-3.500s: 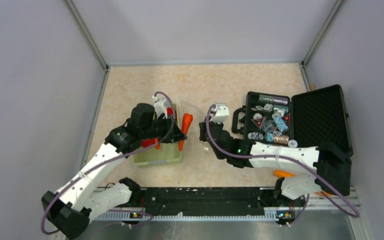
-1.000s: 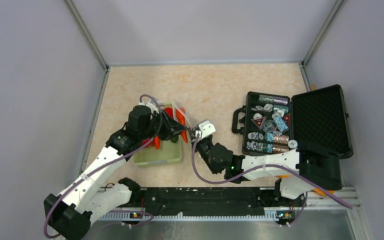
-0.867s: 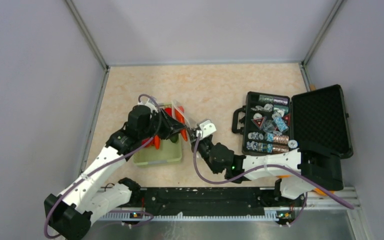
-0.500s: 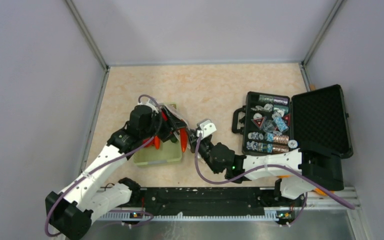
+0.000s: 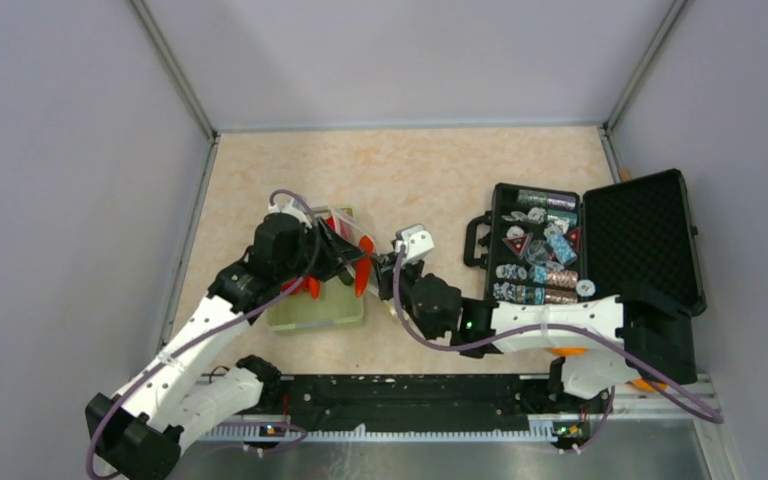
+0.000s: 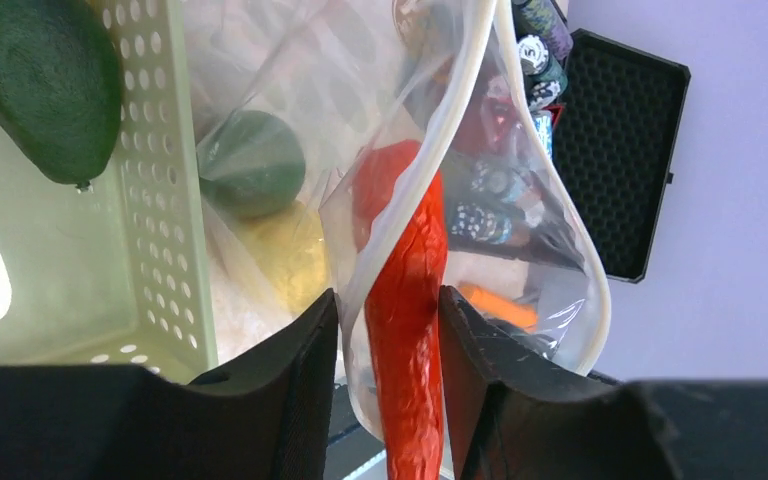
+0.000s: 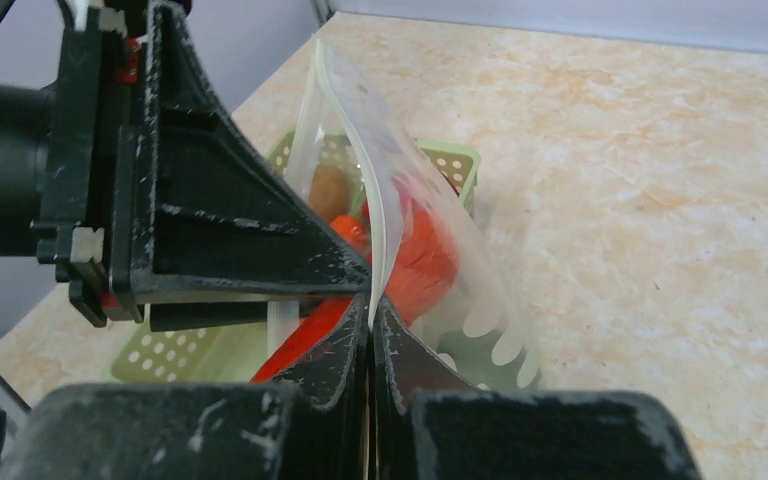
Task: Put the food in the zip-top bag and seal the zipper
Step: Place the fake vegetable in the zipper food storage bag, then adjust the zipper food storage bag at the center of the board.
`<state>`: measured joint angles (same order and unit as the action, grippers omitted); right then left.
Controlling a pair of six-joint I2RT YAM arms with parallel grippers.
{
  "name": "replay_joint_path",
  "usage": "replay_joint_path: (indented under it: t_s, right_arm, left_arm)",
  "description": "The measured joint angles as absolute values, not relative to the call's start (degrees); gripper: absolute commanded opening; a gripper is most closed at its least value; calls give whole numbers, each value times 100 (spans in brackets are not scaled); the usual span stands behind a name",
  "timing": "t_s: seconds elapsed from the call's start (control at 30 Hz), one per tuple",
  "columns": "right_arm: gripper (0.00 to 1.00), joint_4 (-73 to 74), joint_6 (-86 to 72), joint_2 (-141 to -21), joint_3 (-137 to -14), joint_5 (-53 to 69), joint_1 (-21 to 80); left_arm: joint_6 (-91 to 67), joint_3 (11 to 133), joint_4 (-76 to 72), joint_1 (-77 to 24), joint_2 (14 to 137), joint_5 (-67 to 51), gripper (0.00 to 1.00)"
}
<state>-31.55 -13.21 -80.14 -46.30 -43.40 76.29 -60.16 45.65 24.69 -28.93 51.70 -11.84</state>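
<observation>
The zip-top bag (image 7: pixel 430 230), clear with white dots, hangs open over the basket's right end. My right gripper (image 7: pixel 371 305) is shut on its whitish zipper (image 6: pixel 430 170) rim. A long red pepper (image 6: pixel 405 330) stands between the fingers of my left gripper (image 6: pixel 388 385), its upper part past the bag's rim. The pepper touches one finger (image 6: pixel 480 390); a gap holding bag film shows at the other. From above, the left gripper (image 5: pixel 345 262) and right gripper (image 5: pixel 387 270) nearly meet. A dark green piece (image 6: pixel 35 90) lies in the basket. Through the film show a green piece (image 6: pixel 250 165) and an orange carrot (image 6: pixel 495 305).
The pale green basket (image 5: pixel 315 312) sits under the left arm, with a brown piece (image 7: pixel 325 190) inside. An open black case (image 5: pixel 640 240) of shiny packets lies at the right. Grey walls close in the table on three sides.
The left jaws widened around the pepper. The pepper now sits at the bag's mouth. The right gripper, still on the rim, shifted slightly to the left.
</observation>
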Motion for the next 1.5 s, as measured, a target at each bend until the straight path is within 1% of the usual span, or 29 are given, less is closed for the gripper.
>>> replay_joint_path:
  t_s: [0.1,0.3,0.33,0.37,0.63,0.73,0.77,0.93,1.23,1.5]
  right_arm:
    - [0,-2886,-1629,-7835,-4628,-4331,7548]
    - [0,-2510,-2023,-7758,-4628,-4340,7389]
    - [0,-2456,-2084,-7758,-4628,-4340,7380]
    - [0,-2423,-2115,-7758,-4628,-4338,7373]
    - [0,-2427,-2154,-7658,-4611,-4174,7369]
    - [0,-2526,-2056,-7590,-4554,-4056,7369]
    - [0,-2547,-2023,-7579,-4539,-4040,7369]
    - [0,-2532,-1929,-7572,-4539,-4298,7369]
    - [0,-2281,-1822,-7266,-4536,-5321,7369]
    - [0,-2735,-1203,-6757,-4274,-6055,7365]
  left_arm:
    - [-5933,4574,2534,-2893,5109,-1090,41]
    - [-5802,4589,2718,-2893,5085,-950,34]
    - [-5782,4589,2735,-2893,5072,-937,32]
    - [-5760,4593,2744,-2893,5061,-934,28]
    - [-5618,4600,2696,-2893,5052,-1033,11]
    - [-5548,4609,2692,-2893,5078,-1094,2]
    - [-5531,4609,2683,-2893,5094,-1109,0]
    - [-5321,4727,2718,-2893,5118,-1240,0]
    - [-4788,5690,2832,-2893,5190,-1455,0]
    - [-4571,5813,2818,-2895,5852,-1680,0]
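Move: Just ahead of the left fingertips, about 3 cm forward and 1 cm right at the same height, stands the bag opening; the long red vegetable passes between the half-open fingers, its middle some 1 cm back and 1 cm down. The basket's middle lies about 12 cm left, 3 cm back and 17 cm below. From the right hand, shut on the rim, the opening is roughly 3 cm forward and 3 cm left, the vegetable about 3 cm left, level with it and 1 cm lower. Closing fully beside the rim, the left fingers first stay nearly in place, then rise about 7 cm and come back down some 2 cm with a slight forward-right drift. The right hand keeps its pinch on the bag's edge, shifts only a little, then carries the bag about 8 cm right and 4 cm up, away from the left hand and basket, turning some 20 degrees clockwise. ##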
